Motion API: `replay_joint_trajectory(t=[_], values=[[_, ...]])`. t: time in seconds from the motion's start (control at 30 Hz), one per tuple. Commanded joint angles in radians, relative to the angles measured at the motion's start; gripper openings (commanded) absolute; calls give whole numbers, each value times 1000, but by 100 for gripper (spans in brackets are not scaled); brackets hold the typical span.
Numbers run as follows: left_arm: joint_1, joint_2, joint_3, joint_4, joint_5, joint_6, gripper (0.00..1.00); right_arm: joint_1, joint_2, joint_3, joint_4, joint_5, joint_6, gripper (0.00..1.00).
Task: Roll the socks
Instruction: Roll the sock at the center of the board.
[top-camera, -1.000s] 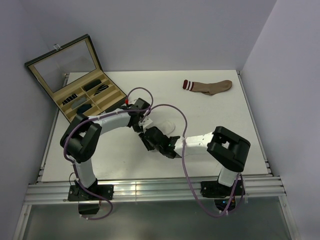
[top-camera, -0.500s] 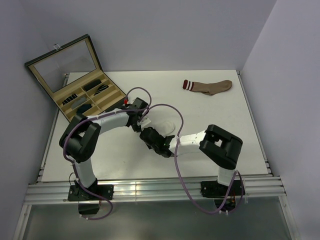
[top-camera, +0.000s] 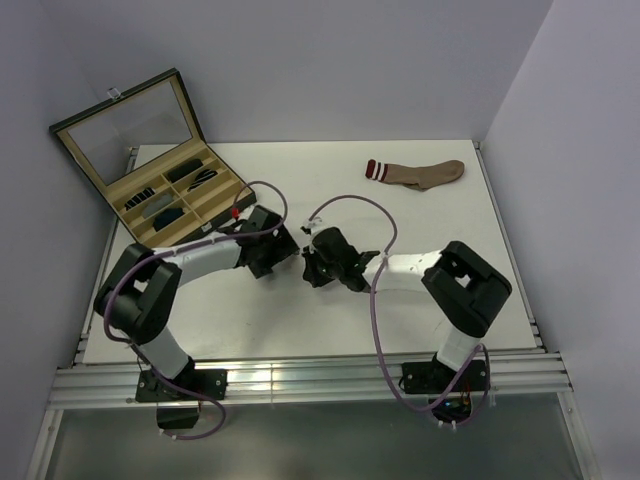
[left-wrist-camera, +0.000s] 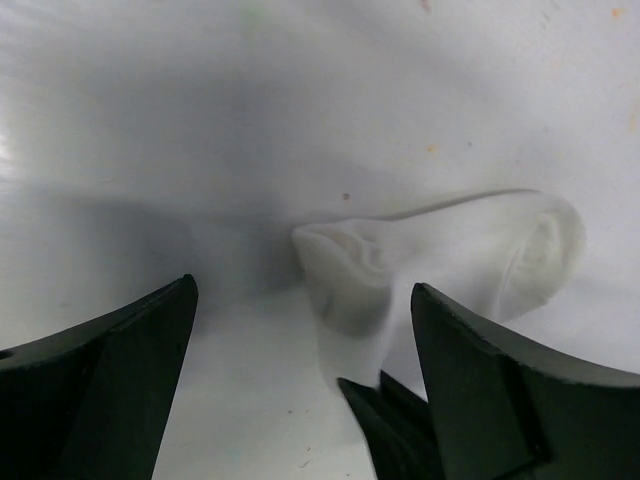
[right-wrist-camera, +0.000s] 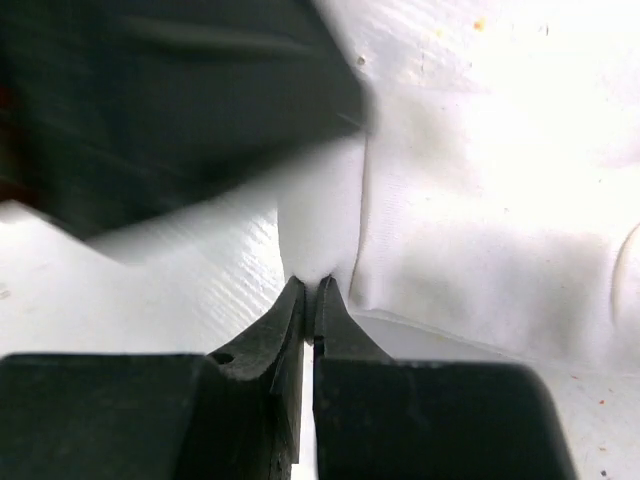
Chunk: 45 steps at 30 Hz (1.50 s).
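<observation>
A white sock (left-wrist-camera: 450, 255) lies crumpled on the white table, seen in the left wrist view. My left gripper (left-wrist-camera: 303, 288) hovers over its near end, fingers (left-wrist-camera: 110, 380) wide apart and holding nothing. My right gripper (right-wrist-camera: 312, 290) is shut on a raised fold of the white sock (right-wrist-camera: 325, 215); its dark tips (left-wrist-camera: 395, 420) show between my left fingers. In the top view the two grippers, left (top-camera: 290, 256) and right (top-camera: 310, 268), meet tip to tip at mid-table and hide the sock.
A brown sock (top-camera: 415, 173) with a red-and-white striped cuff lies flat at the back right. An open box (top-camera: 185, 195) with a glass lid stands at the back left, dark items in its compartments. Cables loop over both arms.
My left gripper has opened. My right gripper has shut on the white sock and moved up toward the table's middle.
</observation>
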<state>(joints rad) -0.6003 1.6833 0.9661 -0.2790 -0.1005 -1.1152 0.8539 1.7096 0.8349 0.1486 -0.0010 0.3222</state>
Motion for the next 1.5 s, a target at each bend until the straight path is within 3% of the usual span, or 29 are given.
replay_joint_trajectory(t=[0.0,0.27,0.4,0.5,1.07,1.2,1.3,1.47], values=[[37,-83,-64,67,-8,-70,94,-59,-21,-48,5,-204,84,0],[43,-206,-223,279,51,-55,94,-225,44,-167,279,-525,280,0],[37,-234,-302,446,111,-34,94,-320,138,-215,431,-681,418,0],[17,-226,-308,477,130,4,94,-363,203,-233,532,-756,495,0],[-21,-7,-225,466,159,40,72,-404,291,-215,565,-809,554,2],[-23,29,-204,443,157,43,63,-409,306,-220,580,-814,564,2],[-24,39,-207,442,154,41,50,-412,306,-220,579,-815,560,3],[-26,38,-201,408,139,48,19,-412,260,-211,500,-780,503,5]])
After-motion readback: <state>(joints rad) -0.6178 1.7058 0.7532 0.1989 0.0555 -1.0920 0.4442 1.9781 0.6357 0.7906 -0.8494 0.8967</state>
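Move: Just right of the open left fingers, some 2 cm over and 1 cm lower, is the rolled end of the white sock; the sock's body spreads about 6 cm to their right and 1 cm ahead. From the right fingertips, which already pinch the roll, that end is about 3 cm ahead and 1 cm left. The sock box is roughly 14 cm ahead and 29 cm left of the left hand, the brown sock 24 cm ahead and 31 cm right. Rolling and swinging by some 50 degrees until its fingers point mostly left and flatter, the right hand keeps its pinch and draws the white sock about 3 cm right. The left hand, wide open, first swings left, then rises and backs off, comes about 6 cm right and sinks to the sock's end, and closes on it beside the right fingers. ##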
